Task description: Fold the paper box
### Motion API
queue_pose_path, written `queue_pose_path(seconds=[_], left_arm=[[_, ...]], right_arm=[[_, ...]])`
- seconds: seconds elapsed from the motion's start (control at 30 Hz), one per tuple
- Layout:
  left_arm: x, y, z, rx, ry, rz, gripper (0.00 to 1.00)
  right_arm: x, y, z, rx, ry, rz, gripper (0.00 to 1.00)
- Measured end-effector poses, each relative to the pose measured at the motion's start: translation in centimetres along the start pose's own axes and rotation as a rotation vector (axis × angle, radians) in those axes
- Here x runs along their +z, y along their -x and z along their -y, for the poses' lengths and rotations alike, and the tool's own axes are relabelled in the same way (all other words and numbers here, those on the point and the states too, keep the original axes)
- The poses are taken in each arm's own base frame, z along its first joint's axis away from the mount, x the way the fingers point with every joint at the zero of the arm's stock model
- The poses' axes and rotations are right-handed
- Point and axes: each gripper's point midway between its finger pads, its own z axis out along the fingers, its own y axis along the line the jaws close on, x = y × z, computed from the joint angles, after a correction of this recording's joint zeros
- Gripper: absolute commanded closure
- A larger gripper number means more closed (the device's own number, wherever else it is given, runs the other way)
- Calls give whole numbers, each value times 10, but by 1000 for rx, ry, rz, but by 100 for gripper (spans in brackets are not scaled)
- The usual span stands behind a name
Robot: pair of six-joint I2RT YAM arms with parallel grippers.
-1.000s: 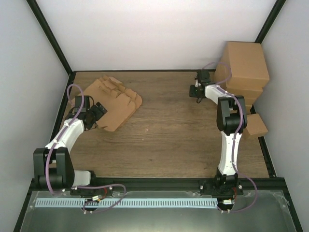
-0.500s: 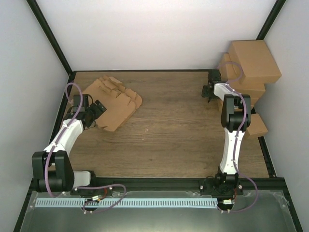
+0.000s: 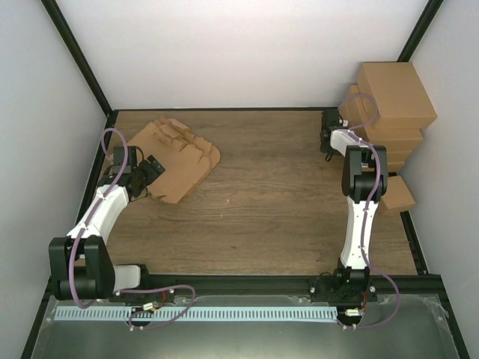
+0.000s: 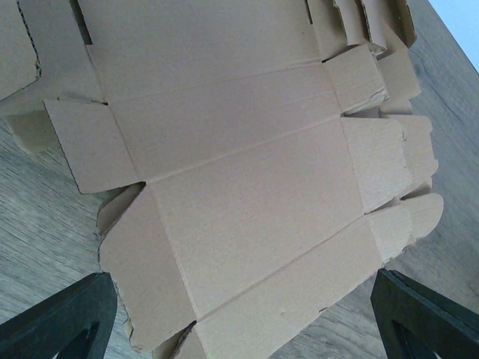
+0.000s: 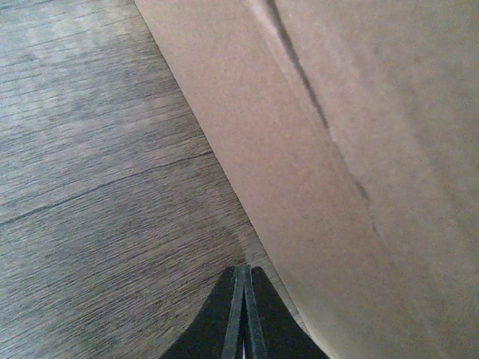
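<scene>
A pile of flat, unfolded paper box blanks [image 3: 178, 152] lies at the table's back left. My left gripper [image 3: 150, 170] hangs just over its near left edge, jaws wide open and empty. In the left wrist view the top blank [image 4: 247, 164] fills the frame, and the two black fingertips [image 4: 67, 318] straddle its lower edge. My right gripper [image 3: 327, 129] is at the back right, shut with nothing in it. Its closed tip [image 5: 242, 299] rests low over the wood, right beside the wall of a folded box [image 5: 359, 149].
Several folded brown boxes [image 3: 393, 97] are stacked in the back right corner against the wall. A smaller box [image 3: 397, 196] sits by the right rail. White walls and black frame rails bound the wooden table [image 3: 277, 202].
My right arm has swung right, up to the stacked boxes. The top box shifted right and back onto the stack. The left arm has barely moved.
</scene>
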Motion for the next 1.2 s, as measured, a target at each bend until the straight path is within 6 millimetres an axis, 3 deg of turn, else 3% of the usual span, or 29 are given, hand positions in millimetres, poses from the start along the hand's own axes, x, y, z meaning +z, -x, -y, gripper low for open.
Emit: queue_pose_path(seconds=[0.2, 0.33, 0.43, 0.6, 0.7, 0.77, 0.83, 1.0, 1.13, 1.2], left_arm=[[0, -1, -1, 1, 5, -5, 4], [-3, 2, -1, 4, 12, 5, 4], [-10, 8, -1, 7, 20, 38, 8], [-22, 15, -2, -3, 25, 82, 23], [-24, 16, -2, -9, 26, 93, 32], [-22, 14, -5, -8, 36, 88, 34], [-18, 14, -10, -14, 52, 79, 36], [-3, 18, -33, -58, 104, 56, 35], [8, 22, -45, -82, 127, 46, 32], [14, 20, -47, -80, 131, 30, 31]], right_arm=[[0, 0, -4, -24, 27, -1, 99], [-18, 2, -32, -47, 201, 5, 99], [-53, 1, -60, -78, 362, 26, 99], [-157, -2, -126, -176, 609, 143, 93], [-223, -28, -166, -253, 767, 206, 88], [-258, -65, -185, -318, 876, 203, 83], [-279, -101, -194, -368, 966, 177, 80], [-300, -172, -189, -425, 1140, 95, 68], [-308, -206, -179, -449, 1222, 82, 59], [-309, -216, -174, -456, 1242, 85, 46]])
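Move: The left hand has the paper-box blanks below it: the top blank's left flap is about 5 cm ahead, 6 cm left and 11 cm down, the pile's middle some 8 cm straight ahead. From the right hand, low at the box stack, the pile's middle is roughly 62 cm left and 10 cm back; the stack's middle is about 12 cm right and level, the small closed box some 21 cm back and 12 cm right. Pull the shut right gripper away from the box stack, lifting it over the open table about 33 cm left and 24 cm back towards the pile side, turning it counter-clockwise and opening it partway, then sinking a little. Meanwhile bring the left gripper up slightly, then left about 5 cm and down towards the top blank's left flap, narrowing its fingers by a third. ##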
